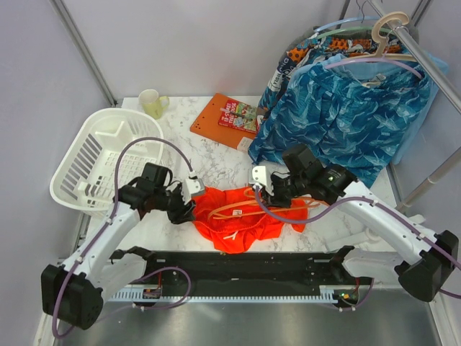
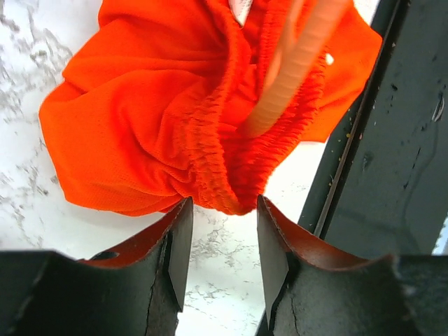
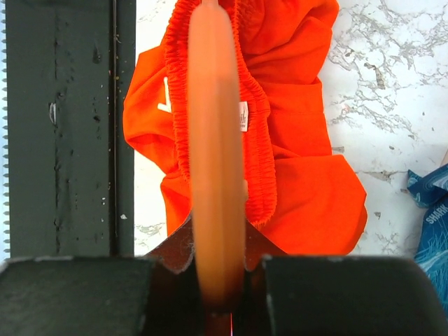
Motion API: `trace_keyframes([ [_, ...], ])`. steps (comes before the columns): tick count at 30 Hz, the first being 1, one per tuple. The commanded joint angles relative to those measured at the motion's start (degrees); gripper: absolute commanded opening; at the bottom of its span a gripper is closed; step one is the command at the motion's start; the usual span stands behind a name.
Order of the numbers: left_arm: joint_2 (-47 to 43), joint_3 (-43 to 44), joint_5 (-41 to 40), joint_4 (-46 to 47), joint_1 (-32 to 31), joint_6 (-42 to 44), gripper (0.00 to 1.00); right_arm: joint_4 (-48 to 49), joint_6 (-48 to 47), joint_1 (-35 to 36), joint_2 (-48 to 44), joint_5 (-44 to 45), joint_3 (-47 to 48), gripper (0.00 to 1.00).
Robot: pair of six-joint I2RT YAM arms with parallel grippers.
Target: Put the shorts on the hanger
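The orange-red shorts [image 1: 238, 223] lie crumpled on the marble table between the two arms. The thin orange hanger [image 1: 230, 209] rests across them. My right gripper [image 1: 268, 193] is shut on the middle of the hanger [image 3: 213, 140], which runs away over the elastic waistband of the shorts [image 3: 301, 182], past a small white tag [image 3: 243, 115]. My left gripper [image 2: 224, 210] is open at the left edge of the shorts [image 2: 140, 119]. Its fingertips flank a bunched tip of waistband, and bare marble shows between the jaws. The hanger [image 2: 294, 63] shows blurred above the fabric.
A white laundry basket [image 1: 94, 155] sits at the left and a pale cup [image 1: 151, 103] behind it. An orange clipboard with a booklet [image 1: 227, 119] lies at the back. Blue patterned garments [image 1: 346, 115] hang from a rail [image 1: 425, 58] at the right. A black rail [image 1: 238, 267] lines the near edge.
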Motion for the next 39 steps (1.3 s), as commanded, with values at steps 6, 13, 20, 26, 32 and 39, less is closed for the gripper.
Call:
trace_keyframes([
  [6, -2.4, -3.2, 6.9, -0.7, 0.5, 20.7, 0.49, 4.8, 0.1, 2.5, 2.4, 3.2, 1.2, 0.0],
  [13, 1.1, -3.4, 6.2, 0.1, 0.4, 27.9, 0.5, 8.4, 0.8, 4.1, 3.0, 5.9, 0.1, 0.0],
  [20, 3.6, -4.6, 1.9, 2.2, 0.4, 35.3, 0.52, 8.6, 0.4, 5.4, 4.6, 5.5, 0.4, 0.0],
  [26, 6.5, -5.0, 4.1, 5.1, 0.4, 33.0, 0.52, 10.8, 0.6, 7.0, 5.4, 6.0, -1.2, 0.0],
  [32, 5.7, -4.8, 7.2, 8.7, 0.2, 28.4, 0.37, 14.8, 1.8, 8.3, 5.7, 7.1, -2.7, 0.0],
  [39, 2.3, 0.7, 10.9, 6.2, -2.7, 22.9, 0.19, 18.5, 4.2, 9.3, 6.7, 8.5, -2.5, 0.0],
])
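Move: The left fingers hang half open just above the left end of the shorts' waistband, about 4 cm below and 1 cm farther forward and to the right. The free end of the hanger is some 5 cm to the right, 1 cm forward and 3 cm down; the white tag is 13 cm right, 1 cm forward, 6 cm down. The right hand, still holding the hanger, has that waistband end about 20 cm to its left, 1 cm back and 12 cm below. Bring the left gripper down about 4 cm over the waistband's left end, turning it some 25 degrees clockwise, then close the fingers to pinch the band's edge and start to rise slightly. Meanwhile keep the hanger gripped and carry the right hand about 4 cm left while lowering it some 3 cm, feeding the free end towards that pinched corner. ##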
